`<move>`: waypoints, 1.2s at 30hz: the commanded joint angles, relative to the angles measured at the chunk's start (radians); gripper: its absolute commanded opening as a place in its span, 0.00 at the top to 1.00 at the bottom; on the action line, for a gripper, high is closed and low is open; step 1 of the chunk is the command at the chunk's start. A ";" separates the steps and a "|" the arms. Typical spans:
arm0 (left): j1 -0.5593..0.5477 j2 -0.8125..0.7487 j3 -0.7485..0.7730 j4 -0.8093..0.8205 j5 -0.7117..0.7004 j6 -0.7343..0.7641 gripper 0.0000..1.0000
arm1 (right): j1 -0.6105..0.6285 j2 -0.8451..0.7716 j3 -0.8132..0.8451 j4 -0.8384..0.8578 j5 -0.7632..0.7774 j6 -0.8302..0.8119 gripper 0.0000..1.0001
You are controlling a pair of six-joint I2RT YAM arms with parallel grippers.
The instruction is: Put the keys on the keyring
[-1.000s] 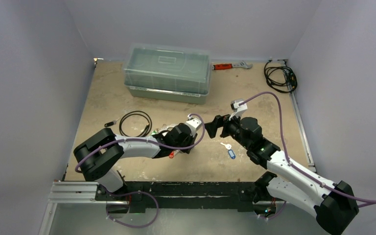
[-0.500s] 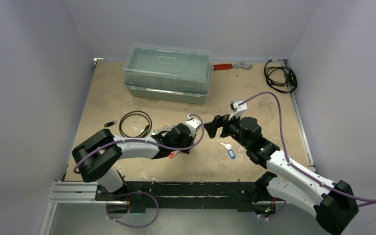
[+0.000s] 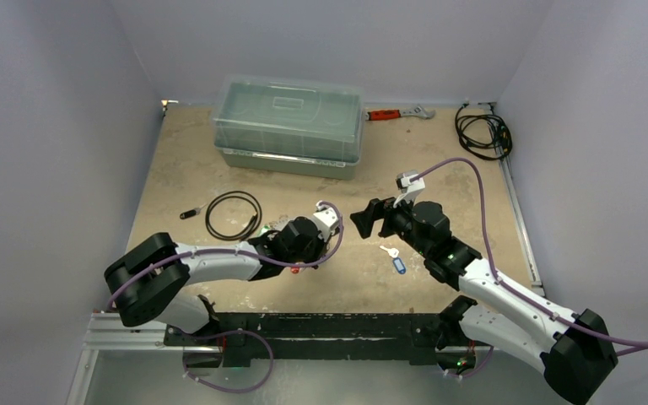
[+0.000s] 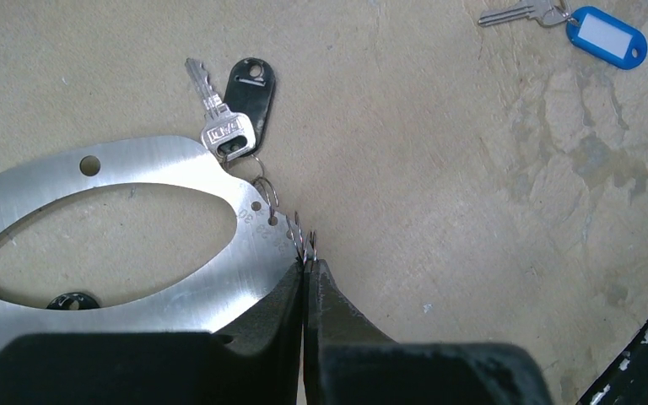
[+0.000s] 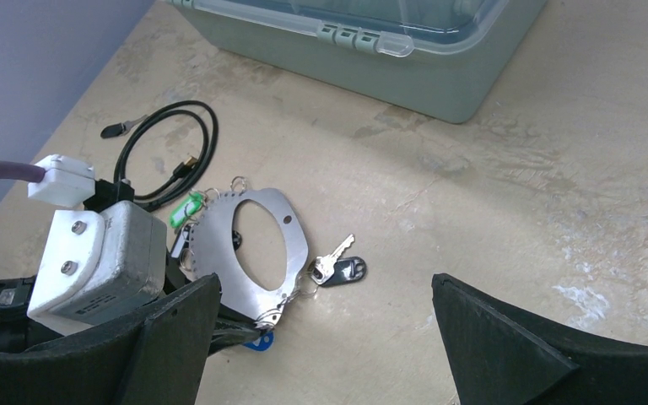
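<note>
The keyring (image 4: 156, 160), a flat silver plate with a wide oval opening, lies on the table. My left gripper (image 4: 308, 260) is shut on a small wire ring (image 4: 298, 236) at the plate's rim. Another wire ring links a silver key (image 4: 219, 131) with a black tag (image 4: 249, 89) to the rim. A loose key with a blue tag (image 4: 605, 34) lies apart at the right, also seen from above (image 3: 393, 257). My right gripper (image 5: 325, 291) hovers open to the right of the keyring (image 5: 207, 253). A green tag (image 5: 186, 207) shows at the plate's far side.
A lidded clear storage box (image 3: 288, 126) stands at the back. A black cable loop (image 3: 234, 213) lies left of the keyring. An orange-handled wrench (image 3: 396, 113) and a coiled black cable (image 3: 483, 133) sit at the back right.
My left gripper has shut on the wire ring, and the left arm has shifted left and slightly nearer. The right arm has hardly moved.
</note>
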 commanded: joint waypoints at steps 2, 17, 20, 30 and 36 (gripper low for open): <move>-0.006 -0.057 -0.008 0.047 0.046 0.058 1.00 | 0.000 -0.023 -0.010 0.059 -0.044 -0.007 0.01; -0.006 -0.252 -0.017 0.009 0.096 0.108 1.00 | 0.000 -0.247 -0.151 0.298 -0.307 -0.038 0.17; -0.007 -0.296 -0.009 -0.015 0.098 0.107 1.00 | 0.000 -0.277 -0.178 0.363 -0.386 -0.041 0.27; -0.006 -0.400 -0.018 -0.001 0.156 0.114 1.00 | 0.000 -0.308 -0.217 0.508 -0.574 -0.028 0.36; -0.006 -0.468 -0.027 0.013 0.215 0.133 1.00 | 0.000 -0.306 -0.262 0.648 -0.675 -0.006 0.48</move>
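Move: Left fingers are already shut on the small rings at the near right end of the keyring. Its middle lies about 5 cm ahead, 5 cm left and 2 cm lower; the black-tagged key is some 8 cm ahead and 2 cm right, and the loose blue-tagged key 16 cm right, level with the hand. From the open right hand, the keyring's middle is roughly 13 cm left, straight across and 16 cm below; the black-tagged key 5 cm ahead and 6 cm left, the loose key 6 cm back and 8 cm right. Lifting almost straight up by some 12 cm, the left hand keeps its pinch on the rings, drifting slightly back as its wrist tilts up. The right hand draws back about 11 cm while rising 9 and easing left, closing in on the held end from above; its fingers swing about 35 degrees counter-clockwise to face the left hand, tip up and close to roughly half, touching nothing. ##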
